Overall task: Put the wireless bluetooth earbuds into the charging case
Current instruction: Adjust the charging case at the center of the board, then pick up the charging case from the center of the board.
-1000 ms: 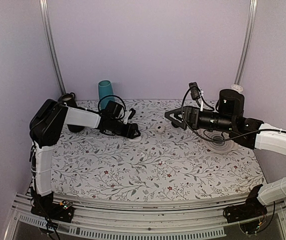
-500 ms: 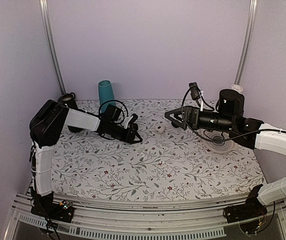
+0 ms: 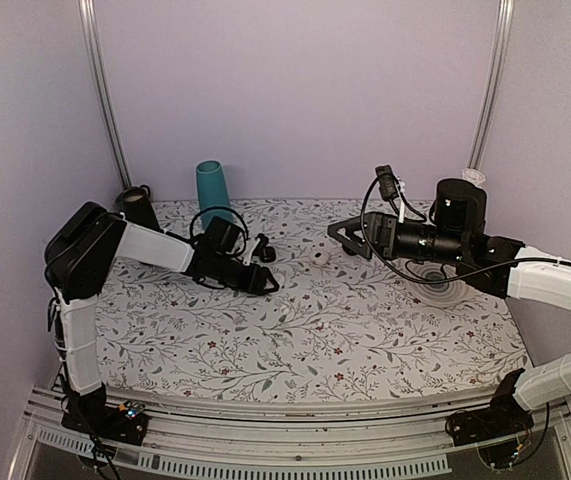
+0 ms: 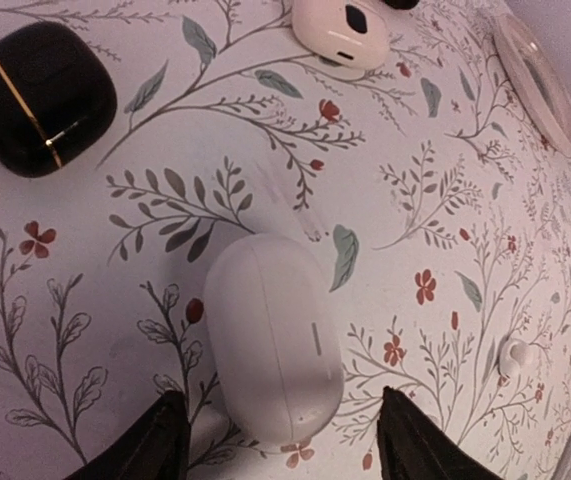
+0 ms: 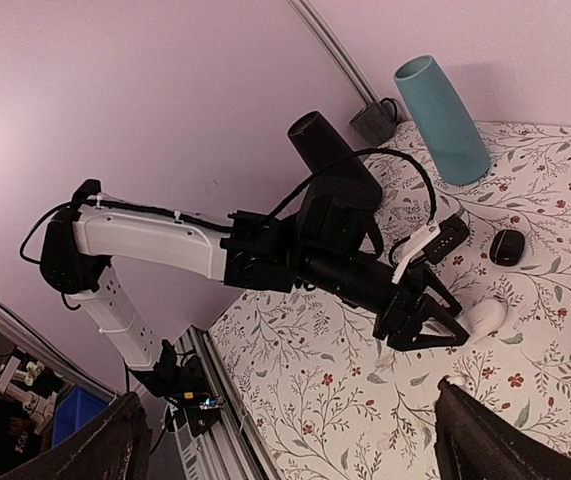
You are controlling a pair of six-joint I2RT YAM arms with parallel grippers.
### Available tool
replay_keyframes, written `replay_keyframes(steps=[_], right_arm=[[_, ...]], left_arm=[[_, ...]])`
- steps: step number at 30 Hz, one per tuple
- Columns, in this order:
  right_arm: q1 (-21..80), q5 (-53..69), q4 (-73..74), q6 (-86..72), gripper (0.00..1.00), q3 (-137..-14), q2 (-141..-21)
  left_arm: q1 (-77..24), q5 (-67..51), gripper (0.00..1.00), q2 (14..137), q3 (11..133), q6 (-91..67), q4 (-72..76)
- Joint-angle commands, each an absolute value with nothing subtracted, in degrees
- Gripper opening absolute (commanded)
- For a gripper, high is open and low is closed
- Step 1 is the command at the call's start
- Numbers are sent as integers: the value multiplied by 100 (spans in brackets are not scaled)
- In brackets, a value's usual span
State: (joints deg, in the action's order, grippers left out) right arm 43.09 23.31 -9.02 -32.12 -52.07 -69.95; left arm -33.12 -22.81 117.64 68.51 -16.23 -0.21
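Note:
The charging case (image 4: 275,335), a glossy white pebble with its lid shut, lies flat on the floral cloth. My left gripper (image 4: 280,400) is open, one dark finger on each side of the case's near end with a gap on both sides. From the right wrist view the case (image 5: 485,318) pokes out just past the left gripper (image 5: 435,325). One tiny white earbud (image 4: 513,352) lies on the cloth to the right of the case, and it also shows as the earbud (image 5: 455,382). My right gripper (image 3: 337,232) hovers wide open with nothing between its fingers.
A black case (image 4: 40,95) lies beyond the left gripper and a white round piece with a dark centre (image 4: 343,30) further on. A teal cup (image 3: 212,185) and a black cup (image 3: 137,200) stand at the back left. A clear disc (image 3: 440,280) lies under the right arm.
My left gripper has drawn back toward the front left, uncovering the black case, and its fingers have narrowed slightly. The right arm has not moved.

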Motion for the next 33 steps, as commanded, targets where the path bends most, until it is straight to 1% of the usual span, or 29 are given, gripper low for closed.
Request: replay_keyframes(steps=[1,4,9,18,21,24,28,30,33], right_arm=[[4289,2411,-1064,-3241,99,-5176,-7014],[4280,2432,-1063,-3243,99,-5171,-7014],[4282,2429,-1048,-3231,99,-5161,-6989],[4280,2343,-1028,-3226,99,-5111,-7003],[4287,2305,-1031,-3226,99,-5102,-7034],[4285,2193,-990,-3231,99,-5113,-7139],[4281,1940,-803,-3301,99,-5182,-7332],[4285,1856,-787,-3359,99,-5158,-7415],[4286,1800,-776,-3451,99,-5153,-7577]], left_arm=[[-3641,-1103,67,11549,6924,-1862,-141],[-3839,-605,68,11630,7084,-1847,-295],[-4007,-144,66,11902,7366,-1756,-531],[-4051,223,59,12151,7553,-1366,-667],[-4066,156,55,12154,7532,-1165,-604],[-4110,-21,47,12122,7436,-920,-423],[-4121,-217,32,12022,7251,-707,-115],[-4121,-285,29,11898,7089,-592,118],[-4131,-327,28,11562,6772,-432,537]])
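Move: The charging case lies just off the left fingertips, about 3 cm to the right, 2 cm ahead and slightly lower. From the case, the black case sits some 6 cm farther out, the pink case about 10 cm to the right and 4 cm farther out, and the loose earbuds roughly 6 cm nearer and 2 cm to the right. From the right hand the charging case lies about 14 cm ahead, 11 cm left and 29 cm below. The left hand edges 2 cm forward-right, tilts some 20 degrees steeper and pinches the charging case; the right sinks 4 cm. ##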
